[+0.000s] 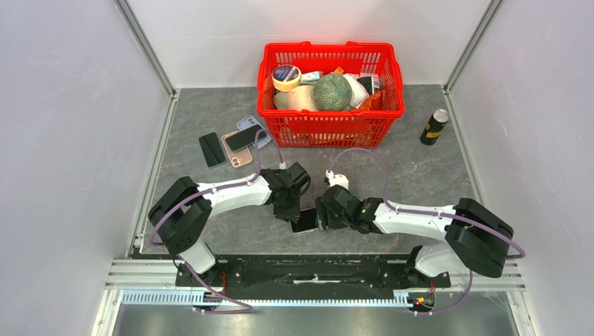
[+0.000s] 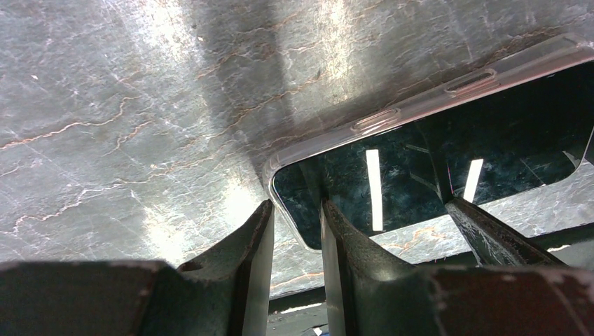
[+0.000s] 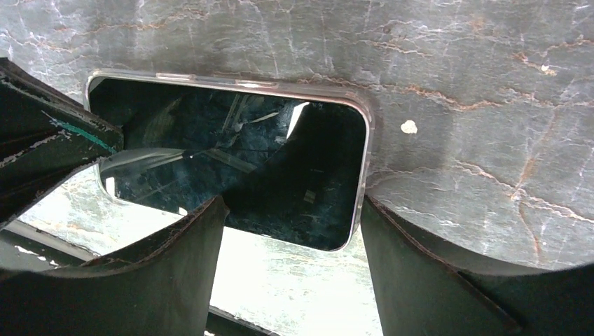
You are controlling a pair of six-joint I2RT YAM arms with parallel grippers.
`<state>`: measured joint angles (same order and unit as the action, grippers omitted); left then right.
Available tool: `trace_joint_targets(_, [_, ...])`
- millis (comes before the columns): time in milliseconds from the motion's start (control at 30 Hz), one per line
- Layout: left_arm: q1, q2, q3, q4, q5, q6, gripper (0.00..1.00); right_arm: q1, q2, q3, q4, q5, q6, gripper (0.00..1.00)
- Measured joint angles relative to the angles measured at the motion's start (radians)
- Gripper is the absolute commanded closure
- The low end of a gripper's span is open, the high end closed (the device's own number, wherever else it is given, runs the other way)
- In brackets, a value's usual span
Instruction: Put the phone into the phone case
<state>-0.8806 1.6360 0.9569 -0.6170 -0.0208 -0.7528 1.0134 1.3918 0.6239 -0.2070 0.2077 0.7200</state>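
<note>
A dark-screened phone (image 1: 305,221) lies flat on the table near the front edge, with a clear case rim (image 2: 420,105) around it. It also shows in the right wrist view (image 3: 231,154). My left gripper (image 1: 291,210) stands over its left end with its jaws a little apart; in the left wrist view (image 2: 294,238) one finger (image 2: 343,238) is over the screen and the other (image 2: 256,234) is over the table. My right gripper (image 1: 324,214) is open wide at the right end (image 3: 291,238), and one finger (image 3: 392,245) touches the case's short edge.
A red basket (image 1: 329,131) full of groceries stands at the back. A black phone (image 1: 211,149), a pink case (image 1: 237,150) and a lilac case (image 1: 251,124) with a dark phone (image 1: 243,137) lie at the back left. A dark can (image 1: 434,127) stands at the right.
</note>
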Motion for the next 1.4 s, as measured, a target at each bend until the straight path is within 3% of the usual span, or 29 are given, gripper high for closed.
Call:
trace_joint_targets(500, [-0.003, 0.033, 0.040, -0.042, -0.003, 0.012, 0.65, 0.039, 0.110, 0.116, -0.126, 0.046, -0.006, 0.28])
trace_joint_targets(733, [-0.003, 0.032, 0.041, -0.043, -0.005, 0.014, 0.65, 0.043, 0.076, 0.086, -0.110, 0.058, 0.026, 0.37])
trace_joint_targets(967, [-0.002, 0.027, 0.037, -0.040, -0.005, 0.014, 0.65, -0.075, -0.037, -0.008, -0.069, -0.090, 0.048, 0.38])
trace_joint_targets(1067, [-0.002, 0.026, 0.035, -0.038, -0.005, 0.014, 0.65, -0.129, -0.081, -0.039, -0.085, -0.164, 0.055, 0.42])
trace_joint_targets(1200, [-0.002, 0.020, 0.031, -0.034, -0.006, 0.014, 0.65, -0.163, -0.096, -0.048, -0.111, -0.200, 0.058, 0.50])
trace_joint_targets(1400, [-0.002, -0.003, 0.003, -0.005, -0.004, 0.014, 0.62, -0.189, -0.106, -0.048, -0.124, -0.212, 0.056, 0.51])
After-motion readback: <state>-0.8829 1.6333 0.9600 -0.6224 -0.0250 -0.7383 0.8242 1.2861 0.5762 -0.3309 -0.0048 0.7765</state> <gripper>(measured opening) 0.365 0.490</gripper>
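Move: Seated between the two hands, the phone lies crosswise on its clear phone case. Its middle is about 4 cm left of the right hand, 2 cm ahead and 1 cm below, with the phone case directly under it. From the left hand, at its left end, the phone's middle is some 7 cm right, 1 cm ahead and 1 cm below. A pink case lies about 25 cm ahead and 19 cm left of the left hand. Pressing down less than 1 cm at the phone's near edge, the right hand then lifts back and draws about 3.5 cm to the right, towards the phone's right end. Its fingers narrow from wide to about half open, and the wrist tips roughly 10 degrees as it goes. The left hand stays put, its partly open fingers still on the left end. ##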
